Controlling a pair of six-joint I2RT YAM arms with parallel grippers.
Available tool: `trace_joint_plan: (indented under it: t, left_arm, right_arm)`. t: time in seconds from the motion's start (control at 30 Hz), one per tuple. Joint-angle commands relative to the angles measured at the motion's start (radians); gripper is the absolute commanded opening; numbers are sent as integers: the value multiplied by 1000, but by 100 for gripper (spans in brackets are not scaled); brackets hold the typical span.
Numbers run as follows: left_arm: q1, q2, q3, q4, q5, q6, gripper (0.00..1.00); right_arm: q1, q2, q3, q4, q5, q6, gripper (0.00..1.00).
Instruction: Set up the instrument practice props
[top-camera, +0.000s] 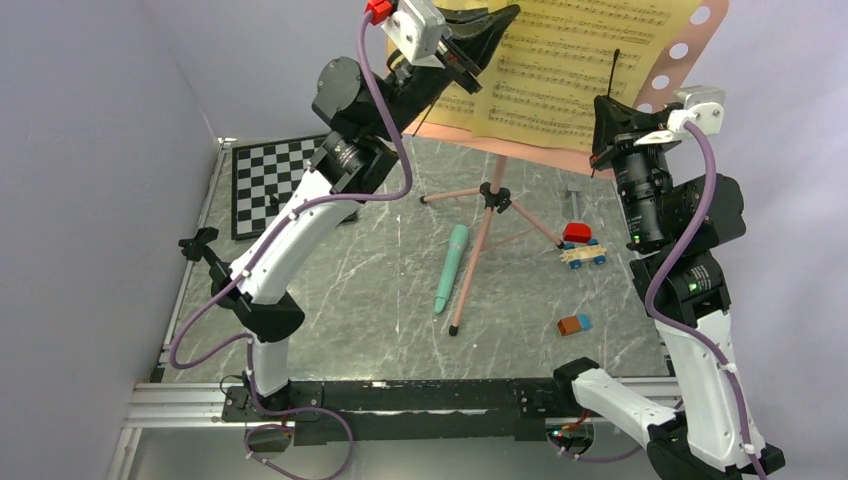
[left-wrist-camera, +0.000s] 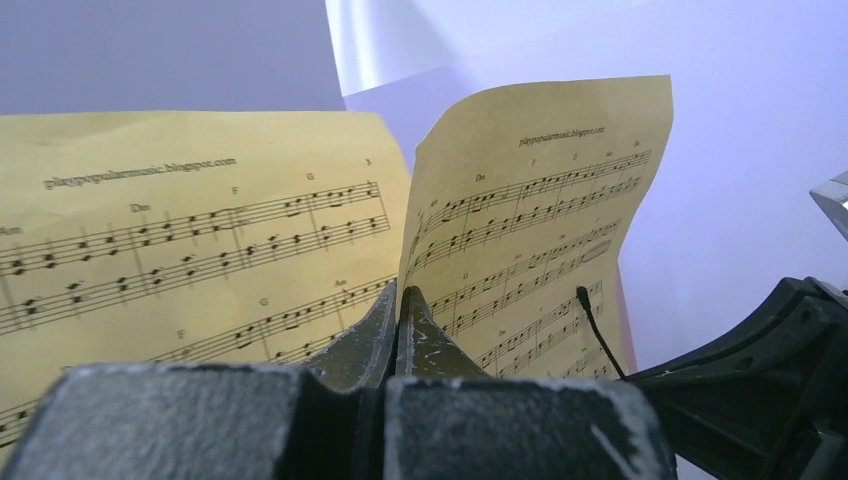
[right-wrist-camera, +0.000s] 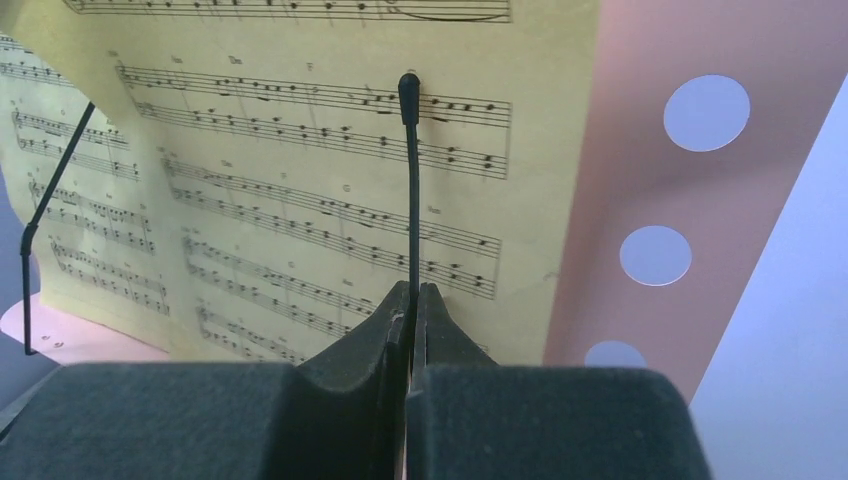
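Note:
The pink perforated music stand (top-camera: 683, 52) stands on thin tripod legs (top-camera: 484, 235) at the back of the table. Two yellow sheet-music pages (top-camera: 560, 70) rest on it. My left gripper (top-camera: 510, 15) is raised at the top of the pages. In the left wrist view it (left-wrist-camera: 400, 296) is shut on the curled inner edge of the right page (left-wrist-camera: 540, 220). My right gripper (top-camera: 604, 104) is at the stand's right side. It (right-wrist-camera: 412, 292) is shut on a thin black page-holder wire (right-wrist-camera: 411, 180) lying over the page. The mint-green tube (top-camera: 451, 266) lies flat on the table beside a leg.
A black-and-white chessboard (top-camera: 262, 175) lies at the back left. A red object just behind a small wheeled toy (top-camera: 580, 245) and an orange-and-blue block (top-camera: 574, 324) sit to the right of the tripod. A second black wire (right-wrist-camera: 55, 170) crosses the left page.

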Motion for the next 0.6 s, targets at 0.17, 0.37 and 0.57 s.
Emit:
trace_joint_plan:
  t: [0.17, 0.37, 0.57]
  left_arm:
    - [-46, 56, 57, 82, 30, -7, 0]
    - [-64, 82, 74, 100, 19, -14, 0]
    - [-71, 83, 88, 127, 8, -8, 0]
  right_arm:
    - [4, -56, -52, 5, -91, -1, 1]
    - [4, -74, -64, 5, -101, -3, 1]
    - [4, -77, -78, 11, -113, 4, 1]
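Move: The left gripper holds the second music sheet by its left edge. The right clip's tip is some 15 cm to its right, about level ahead and 6 cm lower; the stand's ledge has its middle nearly below, 18 cm down and 3 cm back. From the right gripper, which pinches that clip's rod, the sheet's middle is about 3 cm ahead, 3 cm left and 4 cm up; the ledge's middle is about 15 cm left and 7 cm down. Slide the sheet farther in behind the right clip: bring the left gripper about 4.5 cm to the right and 2 cm down, fingers still shut on the sheet's left edge. Meanwhile draw the right gripper back nearly 2 cm towards the base, keeping its pinch on the clip rod to hold it off the stand. ##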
